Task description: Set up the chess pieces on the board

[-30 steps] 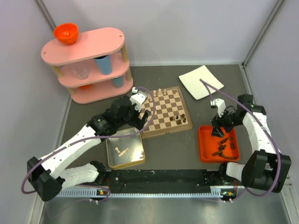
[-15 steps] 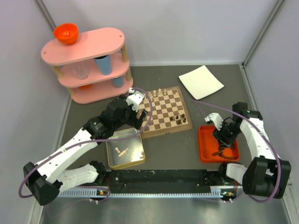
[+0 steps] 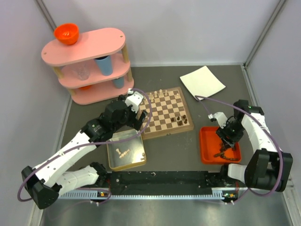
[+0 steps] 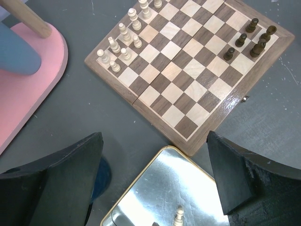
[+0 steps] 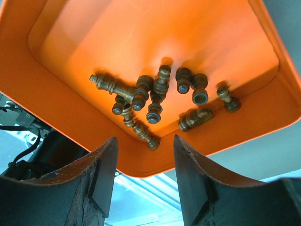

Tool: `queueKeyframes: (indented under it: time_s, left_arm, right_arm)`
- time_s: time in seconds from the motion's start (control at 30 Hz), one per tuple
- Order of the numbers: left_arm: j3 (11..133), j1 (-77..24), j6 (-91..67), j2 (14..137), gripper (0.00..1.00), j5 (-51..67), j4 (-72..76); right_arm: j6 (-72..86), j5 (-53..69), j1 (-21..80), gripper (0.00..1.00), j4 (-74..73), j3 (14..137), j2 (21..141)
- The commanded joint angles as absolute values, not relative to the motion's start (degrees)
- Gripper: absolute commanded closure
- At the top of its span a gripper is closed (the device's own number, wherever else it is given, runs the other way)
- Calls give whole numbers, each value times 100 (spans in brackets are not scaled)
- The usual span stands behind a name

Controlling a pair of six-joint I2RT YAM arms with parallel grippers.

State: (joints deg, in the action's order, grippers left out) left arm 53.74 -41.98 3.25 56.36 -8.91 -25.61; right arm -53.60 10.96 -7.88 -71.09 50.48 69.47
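Note:
The board (image 3: pixel 165 113) lies mid-table, with several pale chess pieces (image 4: pixel 124 40) at its far left corner and several dark ones (image 4: pixel 249 40) on its right side. My left gripper (image 4: pixel 153 179) hangs wide open and empty above the gap between the board (image 4: pixel 188 70) and a silver tin (image 4: pixel 155 188). A few pale pieces are in the tin. My right gripper (image 5: pixel 145 174) hovers open over the near rim of the orange tray (image 5: pixel 94 42). Nothing is between its fingers. Several dark pieces (image 5: pixel 155 101) lie tumbled in the tray just ahead of them.
A pink three-tier shelf (image 3: pixel 89 66) stands at the back left with an orange bowl (image 3: pixel 66 33) and a blue cup (image 3: pixel 103 65). A white square plate (image 3: pixel 202 82) lies at the back right. The silver tin (image 3: pixel 126 150) sits near the left arm.
My right gripper has dropped from the tray's far side to low over its near part, and its jaws have narrowed. The left arm has drawn back slightly from the board.

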Motion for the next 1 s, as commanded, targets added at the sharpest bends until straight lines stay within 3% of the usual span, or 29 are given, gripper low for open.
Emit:
queueKeyframes:
  time_s: [0.0, 0.33, 0.73, 0.97]
  left_arm:
    - [5344, -4210, 404, 5476, 4, -914, -2320]
    - [5335, -4201, 404, 5449, 4, -905, -2320]
    - [5335, -4201, 404, 5493, 4, -870, -2320]
    - [5335, -4201, 413, 5520, 3, -861, -2312]
  right_arm:
    - [-4791, 687, -747, 49, -6777, 4948, 7128]
    - [-4544, 668, -747, 53, -6267, 4799, 7462]
    - [-4500, 817, -738, 72, -6161, 4685, 7629]
    - [-4509, 949, -738, 74, -6170, 4641, 7638]
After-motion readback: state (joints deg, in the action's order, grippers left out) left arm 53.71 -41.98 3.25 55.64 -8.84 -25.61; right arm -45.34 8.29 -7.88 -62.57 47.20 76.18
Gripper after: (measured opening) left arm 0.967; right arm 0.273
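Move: The dark piece lying mid-cluster in the orange tray is almost under the right hand, about 2 cm ahead and 5 cm below. From that piece, the dark knight lies roughly 5 cm right and 2 cm farther out, the long lying piece some 5 cm left and 1 cm nearer, and an upright pair about 4 cm ahead and 2 cm right. From the left hand it lies about 45 cm right, 12 cm back and 20 cm down. The right hand sinks about 3 cm to the dark mid-cluster piece, turning slightly clockwise, fingers closing around it. ##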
